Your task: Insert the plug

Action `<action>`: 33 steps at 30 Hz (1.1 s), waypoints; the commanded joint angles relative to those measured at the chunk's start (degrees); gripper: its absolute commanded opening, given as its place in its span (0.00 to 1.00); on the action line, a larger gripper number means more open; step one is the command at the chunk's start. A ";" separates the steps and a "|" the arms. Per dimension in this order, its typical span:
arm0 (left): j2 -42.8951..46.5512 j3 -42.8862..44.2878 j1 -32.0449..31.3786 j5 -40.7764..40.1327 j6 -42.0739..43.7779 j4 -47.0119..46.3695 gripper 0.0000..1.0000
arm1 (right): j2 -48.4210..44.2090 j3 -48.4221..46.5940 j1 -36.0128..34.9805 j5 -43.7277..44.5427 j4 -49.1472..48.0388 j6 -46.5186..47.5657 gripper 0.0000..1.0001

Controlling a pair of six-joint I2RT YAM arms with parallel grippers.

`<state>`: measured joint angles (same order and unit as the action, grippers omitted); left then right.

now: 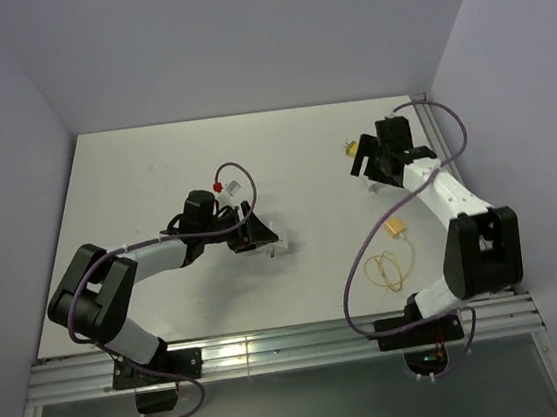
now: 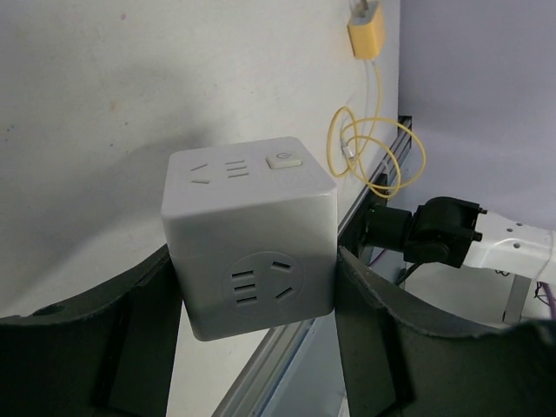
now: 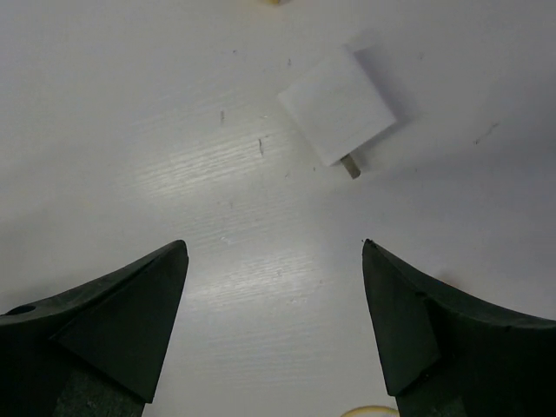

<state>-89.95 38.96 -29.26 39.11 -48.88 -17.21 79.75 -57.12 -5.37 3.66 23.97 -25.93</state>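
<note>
The plug (image 1: 350, 146), a tiny yellow block with a dark end, lies on the white table at the far right, just left of my right gripper (image 1: 370, 170). In the right wrist view that gripper (image 3: 274, 248) stands open over bare table with nothing between its fingers. A small white block (image 3: 337, 104) with a short metal prong lies ahead of it. My left gripper (image 1: 260, 237) is shut on a white cube socket (image 2: 248, 252), one finger on each side. The cube's round outlet face points toward the wrist camera, and its top has slots and a button.
A yellow connector (image 1: 394, 227) trailing a thin yellow wire loop (image 1: 384, 272) lies near the right arm, and the connector (image 2: 366, 35) also shows in the left wrist view. A red-tipped purple cable (image 1: 227, 182) curls behind the left gripper. An aluminium rail (image 1: 274, 348) borders the table's near edge.
</note>
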 commanded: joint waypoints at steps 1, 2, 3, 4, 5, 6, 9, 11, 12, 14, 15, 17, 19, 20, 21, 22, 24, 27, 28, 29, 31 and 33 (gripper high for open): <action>-1.80 1.29 -0.36 -0.62 1.77 1.57 0.00 | 10.55 -8.86 0.80 -0.66 5.63 7.81 0.88; -2.50 1.12 -0.36 -0.18 1.86 1.74 0.00 | 13.13 -13.49 0.71 -1.11 6.96 9.92 0.89; -3.47 0.86 -0.36 0.69 2.04 1.66 0.00 | 17.42 -15.45 0.79 -1.55 7.93 11.07 0.90; -3.91 0.51 -0.36 1.05 1.78 1.22 0.00 | 19.46 -17.13 0.80 -2.60 9.42 12.30 0.90; -4.26 0.07 -0.45 1.66 1.51 0.61 0.00 | 21.14 -20.36 0.80 -2.43 10.13 13.96 0.90; -4.79 -0.81 -0.54 2.19 1.25 -0.97 0.00 | 22.46 -21.53 0.80 -1.13 10.40 14.68 0.90; -4.88 -2.04 -0.89 2.20 0.55 -2.03 0.00 | 26.59 -24.34 0.80 0.29 10.92 17.93 0.90; -4.53 -2.74 -1.33 1.67 0.11 -3.00 0.00 | 28.09 -27.07 0.88 0.47 11.89 20.82 0.90; -3.83 -3.53 -1.42 1.41 -0.42 -3.79 0.00 | 28.97 -27.86 0.80 0.99 12.59 21.44 0.90; -3.39 -3.80 -1.68 1.40 -0.60 -3.88 0.00 | 29.50 -28.92 0.80 2.14 12.95 23.20 0.91; -3.04 -3.98 -1.77 1.40 -0.51 -3.88 0.00 | 29.94 -29.36 0.80 2.14 13.21 23.64 0.92; -2.86 -3.89 -2.12 1.32 -0.42 -3.62 0.00 | 31.17 -30.67 0.80 2.31 13.91 24.70 0.92; -2.86 -4.07 -2.30 1.58 -0.77 -4.05 0.00 | 33.36 -31.82 0.88 3.10 15.23 24.97 0.91; -3.03 -4.07 -2.38 1.75 -0.95 -4.06 0.00 | 33.89 -31.91 0.88 3.80 15.32 25.14 0.91; -3.04 -3.98 -2.47 1.67 -1.04 -3.97 0.00 | 34.68 -31.65 0.88 3.29 15.32 25.32 0.91; -2.95 -3.98 -2.56 1.58 -1.04 -3.80 0.00 | 34.86 -31.21 0.97 2.67 14.97 25.49 0.91; -2.86 -3.98 -2.74 1.49 -0.95 -3.53 0.00 | 34.78 -30.42 1.06 2.75 13.40 25.32 0.91; -2.86 -3.72 -3.00 1.05 -0.86 -2.91 0.00 | 34.78 -29.71 1.50 2.67 12.51 25.06 0.91; -2.86 -3.63 -3.09 0.97 -0.95 -2.74 0.00 | 34.86 -30.06 1.67 2.75 12.77 24.97 0.90; -2.86 -3.63 -3.26 0.88 -1.04 -2.65 0.00 | 34.86 -30.15 1.85 2.93 12.86 25.05 0.90; -2.69 -3.80 -3.53 0.53 -1.13 -2.65 0.00 | 35.04 -29.98 2.03 2.85 12.51 25.32 0.90; -2.77 -4.07 -3.53 0.35 -1.39 -2.91 0.00 | 35.13 -29.71 2.29 2.58 12.33 25.23 0.88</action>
<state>-94.43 35.57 -32.27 40.05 -49.45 -19.90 115.07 -86.61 -3.92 5.41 37.10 -1.58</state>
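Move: With the right gripper empty and open, the white plug lies about 9 cm ahead, 3 cm to the right and some 11 cm below. The loose yellow adapter stands roughly 18 cm ahead, 1 cm right; the cabled yellow adapter is about 5 cm back and 4 cm right, both near 12 cm below. From the left gripper, already gripping the power cube, the white plug is around 19 cm ahead, 29 cm right and 8 cm down. Reach the open right gripper about 8 cm forward and as far down, easing slightly right, to hover close over the white plug; tip the fingers some 20 degrees steeper while turning the hand counter-clockwise by about as much. Meanwhile lower the left gripper about 4 cm towards the bare table, then draw it back 3 cm, keeping its grip on the power cube. ##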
